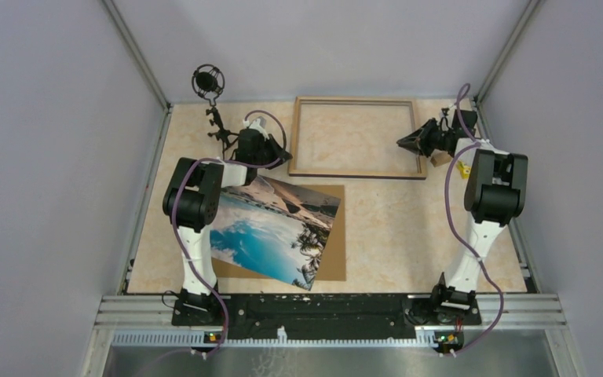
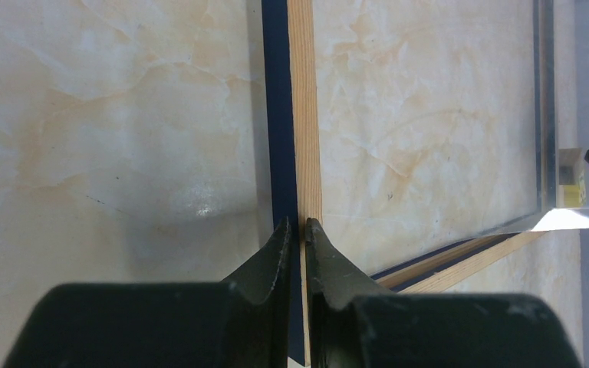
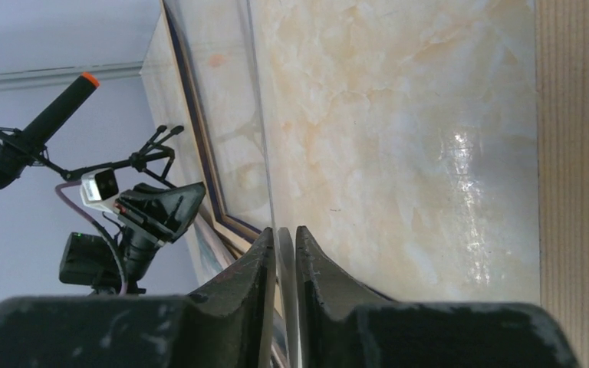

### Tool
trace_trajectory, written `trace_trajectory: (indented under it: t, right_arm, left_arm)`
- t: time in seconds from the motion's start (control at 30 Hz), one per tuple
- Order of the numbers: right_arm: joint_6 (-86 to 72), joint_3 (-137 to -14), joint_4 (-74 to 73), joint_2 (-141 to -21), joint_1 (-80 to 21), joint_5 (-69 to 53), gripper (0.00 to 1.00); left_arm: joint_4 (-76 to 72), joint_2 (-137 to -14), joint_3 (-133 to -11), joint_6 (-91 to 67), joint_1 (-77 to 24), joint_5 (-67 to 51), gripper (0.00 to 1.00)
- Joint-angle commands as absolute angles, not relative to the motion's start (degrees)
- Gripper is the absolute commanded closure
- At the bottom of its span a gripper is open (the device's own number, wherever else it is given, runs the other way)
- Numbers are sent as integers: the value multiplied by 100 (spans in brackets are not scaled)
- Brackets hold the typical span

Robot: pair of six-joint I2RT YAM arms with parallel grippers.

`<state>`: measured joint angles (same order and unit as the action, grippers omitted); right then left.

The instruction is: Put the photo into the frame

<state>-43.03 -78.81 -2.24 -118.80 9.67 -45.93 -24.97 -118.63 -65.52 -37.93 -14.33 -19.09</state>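
The frame [image 1: 357, 171] lies flat at the back of the table, light wood with a dark blue edge. My left gripper [image 1: 283, 159] [image 2: 297, 225] is at its near-left corner, shut on the frame's rail [image 2: 304, 115]. My right gripper [image 1: 405, 142] [image 3: 281, 232] reaches in over the frame's right rail [image 3: 570, 153]. It is opening at the edge of a thin clear pane [image 3: 222, 100] that stands tilted up inside the frame. The photo [image 1: 275, 228], turquoise water and palms, lies askew on a brown backing board [image 1: 338, 259] in front of the left arm, apart from both grippers.
A microphone on a small stand [image 1: 209, 82] [image 3: 37, 132] stands at the back left, close to the left gripper. Grey walls enclose the table on three sides. A metal rail [image 1: 330, 305] carries both arm bases at the near edge.
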Motion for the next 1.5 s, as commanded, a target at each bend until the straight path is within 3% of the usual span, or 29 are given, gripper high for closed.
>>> trace_trajectory:
  t: [0.0, 0.2, 0.43, 0.67, 0.83, 1.17, 1.33, 1.47]
  right_arm:
    - [-3932, -8070, -559, -11877, 836, -4534, 72]
    - [-3243, -8483, -1339, -11658, 811, -3952, 48]
    - [-2516, -8915, -2319, -11455, 800, -3284, 29]
    - [-1838, -9049, -3445, -10587, 739, -566, 11]
    - [-1828, -9150, -3023, -10509, 341, -45, 11]
    - [-2927, -10188, 71, -12307, -623, -961, 12]
    - [-3554, -11499, 632, -13550, -882, -1246, 13]
    - [-3672, -12957, 225, -14524, -1042, -1248, 13]
  left_arm:
    - [-2267, -11814, -6392, -3797, -1556, -2277, 87]
    - [-2268, -11786, -6373, -3786, -1556, -2242, 87]
    - [-2211, -11751, -6372, -3730, -1555, -2162, 87]
    - [-2205, -11733, -6372, -3704, -1556, -2137, 87]
    - [-2248, -11738, -6380, -3722, -1553, -2192, 86]
    - [-2270, -11710, -6376, -3680, -1556, -2244, 85]
    - [-2285, -11766, -6415, -3728, -1556, -2343, 85]
    - [-2268, -11794, -6434, -3743, -1556, -2375, 85]
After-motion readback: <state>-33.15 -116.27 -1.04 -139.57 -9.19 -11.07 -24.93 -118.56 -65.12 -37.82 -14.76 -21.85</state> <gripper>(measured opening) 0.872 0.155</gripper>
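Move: The clear sheet's raised right edge is at the right fingertips, bent up out of the frame. From there the middle of the far rail, the next goal, lies about 18 cm ahead, 12 cm to the left and 5 cm lower. The right rail is some 6 cm to the right, level fore and aft; the wooden block is about 12 cm right and 3 cm back. From the left hand, at the left rail, the far rail's middle is some 19 cm ahead and 20 cm right. The clear sheet's right edge is let go as the right fingers open wide. That hand draws about 8 cm right and slightly back while rolling left side down, lifts, then sweeps some 18 cm forward and as far left to the far rail, sinking again, tipping up and partly unrolling, fingers still open. The left hand keeps hold of the left rail, easing it slightly right and back. ##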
